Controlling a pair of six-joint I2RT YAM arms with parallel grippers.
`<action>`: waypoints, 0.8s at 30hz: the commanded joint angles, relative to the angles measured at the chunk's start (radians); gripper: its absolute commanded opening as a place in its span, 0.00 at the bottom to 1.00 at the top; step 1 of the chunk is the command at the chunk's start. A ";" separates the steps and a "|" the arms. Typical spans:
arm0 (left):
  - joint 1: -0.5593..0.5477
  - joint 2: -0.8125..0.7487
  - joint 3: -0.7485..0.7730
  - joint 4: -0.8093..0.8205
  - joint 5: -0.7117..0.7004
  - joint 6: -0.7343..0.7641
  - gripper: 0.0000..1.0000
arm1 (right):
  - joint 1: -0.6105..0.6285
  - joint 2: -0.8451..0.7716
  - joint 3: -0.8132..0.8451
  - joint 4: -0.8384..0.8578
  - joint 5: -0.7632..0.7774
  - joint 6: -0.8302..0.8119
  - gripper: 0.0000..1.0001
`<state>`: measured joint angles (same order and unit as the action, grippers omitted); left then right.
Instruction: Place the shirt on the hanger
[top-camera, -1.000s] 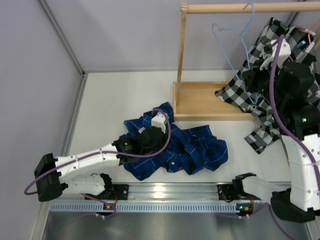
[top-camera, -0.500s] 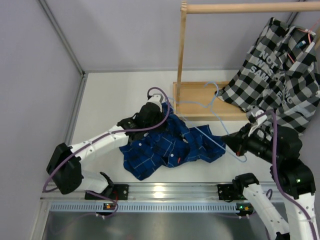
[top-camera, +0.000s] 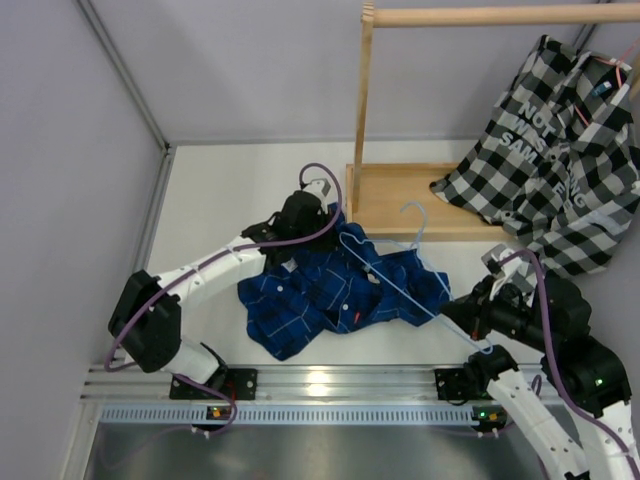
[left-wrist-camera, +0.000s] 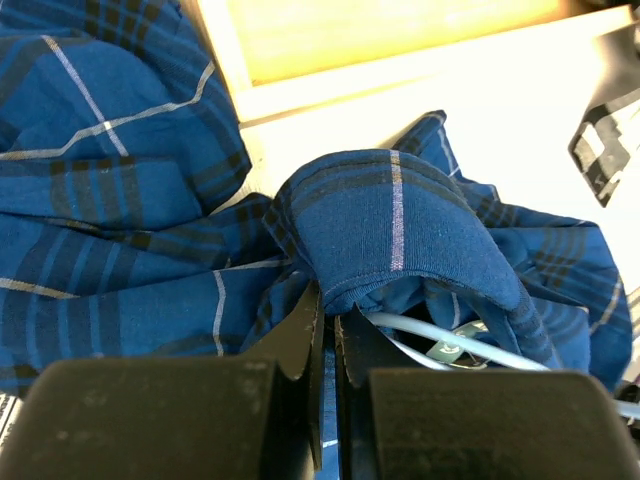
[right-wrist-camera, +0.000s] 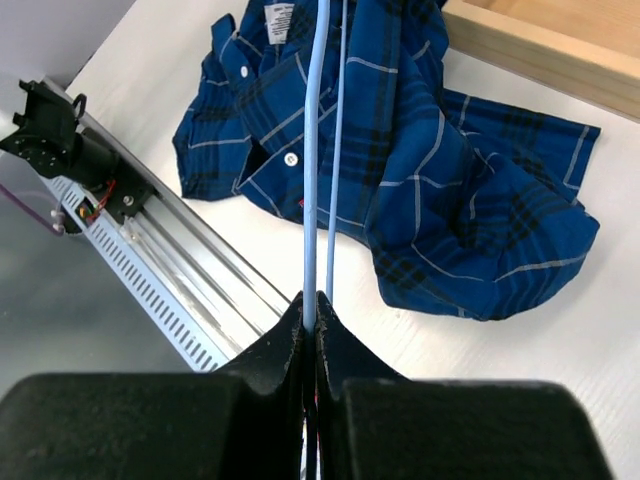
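Note:
The dark blue shirt lies crumpled on the white table in front of the wooden base. My left gripper is shut on the shirt's collar edge at its far side. The pale-blue hanger lies slanted over the shirt, hook toward the base, one end reaching under the collar. My right gripper is shut on the hanger's near end; its two thin bars run away from the jaws over the shirt.
A wooden rack with a tray base, upright post and top rod stands at the back. A black-and-white checked shirt hangs at the right. A metal rail runs along the near edge.
My right arm came down from the rack with the hanger and laid it over the blue shirt. My left gripper moved to the shirt's far edge and lifted the collar.

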<state>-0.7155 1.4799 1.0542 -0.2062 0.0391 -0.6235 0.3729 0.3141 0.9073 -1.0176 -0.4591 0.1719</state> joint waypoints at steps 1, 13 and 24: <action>0.013 -0.001 0.047 0.070 0.028 -0.030 0.00 | 0.015 -0.003 0.025 -0.041 0.054 0.017 0.00; 0.013 -0.082 0.072 0.047 0.093 -0.045 0.00 | 0.069 0.155 0.189 -0.130 0.244 -0.018 0.00; -0.150 -0.167 0.147 0.042 0.122 -0.058 0.00 | 0.069 0.310 0.326 -0.038 0.071 -0.025 0.00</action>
<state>-0.8154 1.3537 1.1378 -0.2081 0.1669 -0.6647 0.4305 0.5831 1.1767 -1.1210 -0.3073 0.1574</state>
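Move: The left hand pinches the shirt collar, with the hanger's far end practically at its fingertips, about 1 cm to the right and 1 cm below. From that hand the rest of the shirt lies some 14 cm back and 12 below, and the rack base about 8 cm ahead, 23 right and 13 below. The right hand grips the hanger's near end; from it the collar is roughly 22 cm ahead, 29 left and 8 below. Left lifts the still-pinched collar about 9 cm, also back along the hanger; right raises the hanger 4 cm. ##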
